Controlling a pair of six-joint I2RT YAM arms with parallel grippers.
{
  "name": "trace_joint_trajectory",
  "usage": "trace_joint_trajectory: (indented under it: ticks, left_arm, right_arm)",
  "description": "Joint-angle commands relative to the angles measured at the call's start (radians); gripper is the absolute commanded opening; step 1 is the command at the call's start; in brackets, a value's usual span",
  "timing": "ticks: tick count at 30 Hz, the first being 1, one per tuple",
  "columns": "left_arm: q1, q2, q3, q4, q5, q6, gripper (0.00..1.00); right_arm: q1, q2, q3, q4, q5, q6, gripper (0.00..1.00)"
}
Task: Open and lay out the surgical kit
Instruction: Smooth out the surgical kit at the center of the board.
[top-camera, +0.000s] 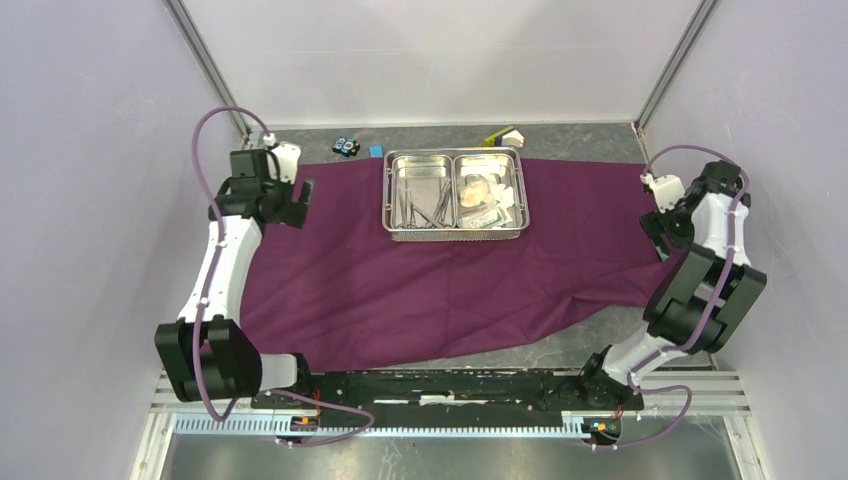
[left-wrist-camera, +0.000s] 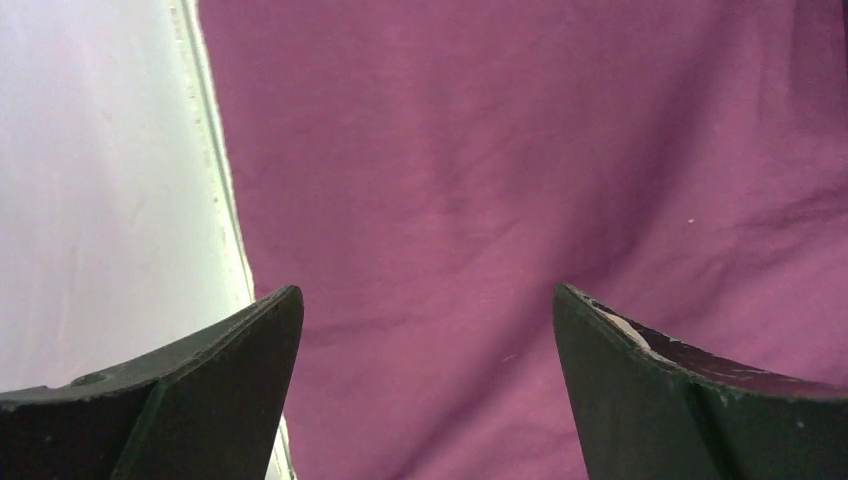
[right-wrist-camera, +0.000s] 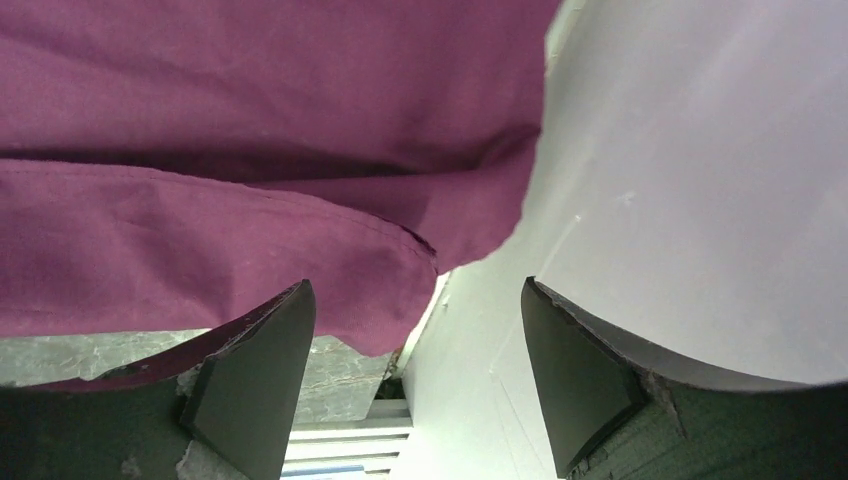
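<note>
The dark purple cloth (top-camera: 430, 270) lies spread over the table. On its far middle stands the steel tray (top-camera: 455, 232), with tweezers and forceps (top-camera: 420, 205) in its left compartment and gauze and packets (top-camera: 487, 198) in its right one. My left gripper (top-camera: 297, 203) hangs open over the cloth's far left corner, and the left wrist view shows only cloth (left-wrist-camera: 500, 180) between its fingers. At the cloth's right edge my right gripper (top-camera: 657, 232) is open too. A folded cloth corner (right-wrist-camera: 300, 260) lies just ahead of the right gripper (right-wrist-camera: 415, 300), apart from the fingers.
Behind the cloth on the grey table lie a small dark object (top-camera: 347, 146), a blue block (top-camera: 376, 151) and a yellow-green and white piece (top-camera: 503, 135). White walls stand close on both sides (left-wrist-camera: 100, 200) (right-wrist-camera: 700, 180). The cloth's near edge is rumpled at the front right (top-camera: 560, 315).
</note>
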Motion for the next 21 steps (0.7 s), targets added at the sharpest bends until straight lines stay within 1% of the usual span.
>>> trace_joint_trajectory:
  ticks: [1,4,5,6,7,12,17,21]
  left_arm:
    - [-0.074,0.018,-0.027,0.077,-0.078,-0.073,1.0]
    - [-0.104,0.03,-0.033,0.085,-0.113,-0.072,1.0]
    - [-0.105,0.032,-0.034,0.087,-0.13,-0.065,1.0]
    - [-0.137,0.032,-0.035,0.091,-0.142,-0.06,1.0]
    - [-0.142,0.033,-0.035,0.092,-0.155,-0.054,1.0]
    - [-0.152,0.042,-0.035,0.097,-0.174,-0.042,1.0]
    - [-0.158,0.062,-0.034,0.112,-0.195,-0.026,1.0]
    - [-0.157,0.075,-0.034,0.121,-0.206,-0.016,1.0]
  right_arm:
    - [-0.027,0.109,0.142,-0.141,-0.079,-0.077,0.82]
    - [-0.041,0.176,0.206,-0.183,-0.108,-0.088,0.82]
    - [-0.044,0.191,0.217,-0.189,-0.108,-0.088,0.82]
    - [-0.048,0.207,0.224,-0.194,-0.107,-0.095,0.82]
    - [-0.048,0.218,0.225,-0.195,-0.105,-0.099,0.81]
    - [-0.061,0.257,0.22,-0.228,-0.11,-0.127,0.75]
    - [-0.073,0.267,0.194,-0.247,-0.105,-0.155,0.65]
    - [-0.082,0.284,0.196,-0.252,-0.109,-0.157,0.5]
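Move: The purple cloth's near right corner, with its folded-over flap, lies about 6 cm below the right hand, 1 cm ahead and 1 cm to its right. The side wall's foot rises some 5 cm to the right of that corner; a crease in the near hem is about 18 cm left of the right hand and 6 cm back. The instrument tray sits roughly 44 cm left, 15 cm ahead. From the left hand, the corner is some 72 cm right, 6 cm back. The cloth's near right corner comes between the right fingers as that hand sinks about 4 cm towards it, first easing forward a little and then back, while the wrist tips some 15 degrees to point nearly straight down. Late in the descent the fingers start closing around the corner, still about half open; no grip is seen yet. The open, empty left hand drifts about 3 cm right and down over the cloth. ##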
